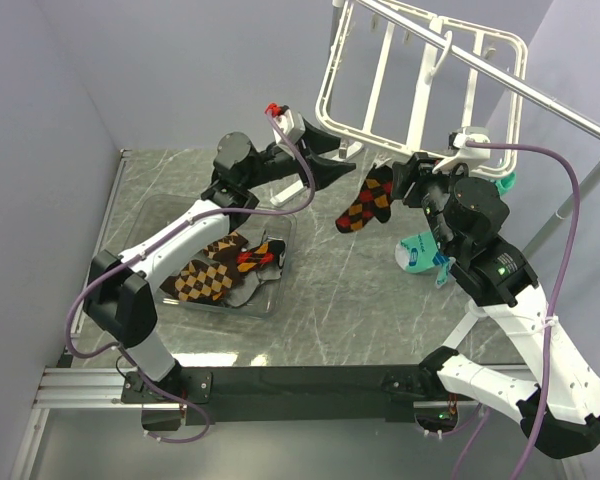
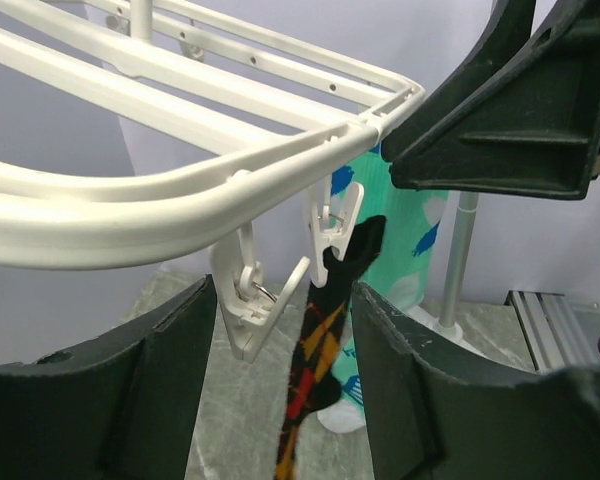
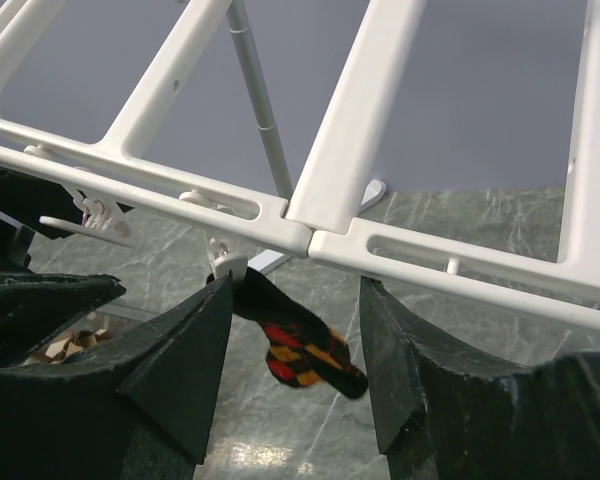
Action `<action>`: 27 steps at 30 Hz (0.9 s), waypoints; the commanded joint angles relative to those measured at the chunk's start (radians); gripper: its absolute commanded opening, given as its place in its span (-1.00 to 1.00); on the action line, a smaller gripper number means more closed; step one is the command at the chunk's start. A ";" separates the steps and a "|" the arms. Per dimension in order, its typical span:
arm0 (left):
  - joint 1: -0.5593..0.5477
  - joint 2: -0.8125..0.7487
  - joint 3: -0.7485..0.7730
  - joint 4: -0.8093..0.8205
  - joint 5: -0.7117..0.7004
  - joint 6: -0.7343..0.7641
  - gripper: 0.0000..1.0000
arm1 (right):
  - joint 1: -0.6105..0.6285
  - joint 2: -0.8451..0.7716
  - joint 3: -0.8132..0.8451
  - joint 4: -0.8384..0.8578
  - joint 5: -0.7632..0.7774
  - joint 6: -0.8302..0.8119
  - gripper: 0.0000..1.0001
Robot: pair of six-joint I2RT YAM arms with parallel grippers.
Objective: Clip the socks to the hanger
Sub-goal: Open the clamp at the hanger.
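The white hanger hangs from a pole at the back. One argyle sock dangles from a clip on its near rim. My left gripper is open just left of it. In the left wrist view the sock hangs between the spread fingers without touching them, beside an empty clip. My right gripper is open on the sock's right, under the rim, with the sock beyond its tips. A mint-green sock hangs further right.
A clear tray at the left holds more argyle socks. The silver pole slants across the top right, and its stand's upright is behind the mint sock. Purple walls close in on both sides.
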 commanded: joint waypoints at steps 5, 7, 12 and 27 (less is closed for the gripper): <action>-0.005 0.022 0.055 0.006 0.075 0.018 0.09 | -0.009 0.000 0.017 0.035 0.002 -0.012 0.20; -0.004 0.023 0.055 0.012 0.078 0.019 -0.13 | -0.009 0.000 0.018 0.035 0.002 -0.014 0.20; -0.005 0.034 0.061 -0.002 0.055 0.021 -0.39 | -0.009 0.003 0.020 0.035 -0.001 -0.014 0.20; -0.115 -0.130 -0.153 0.077 -0.348 0.085 -0.88 | -0.009 -0.043 0.113 -0.077 -0.191 0.083 0.28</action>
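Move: The empty clamp on the near-left rim of the hanger hangs practically between the left hand's open fingertips, about 1 cm ahead, 2 cm to the right and 1 cm up. Next along the rim, the sock clamp with the black-patterned sock is some 9 cm to the left hand's right and 1 cm back, about as high as the empty clamp. From the right hand the empty clamp lies roughly 10 cm left and 4 cm ahead, nearly level. The empty clamp is pinched at its lower end as the left fingers, pointing right, ease down barely 1 cm and close from both sides; keeping the pinch, the hand then sinks another 1.5 cm and turns some 10 degrees, mostly counter-clockwise. The right hand, open and empty beside the sock clamp, shifts about 2 cm left, back and up late on. ##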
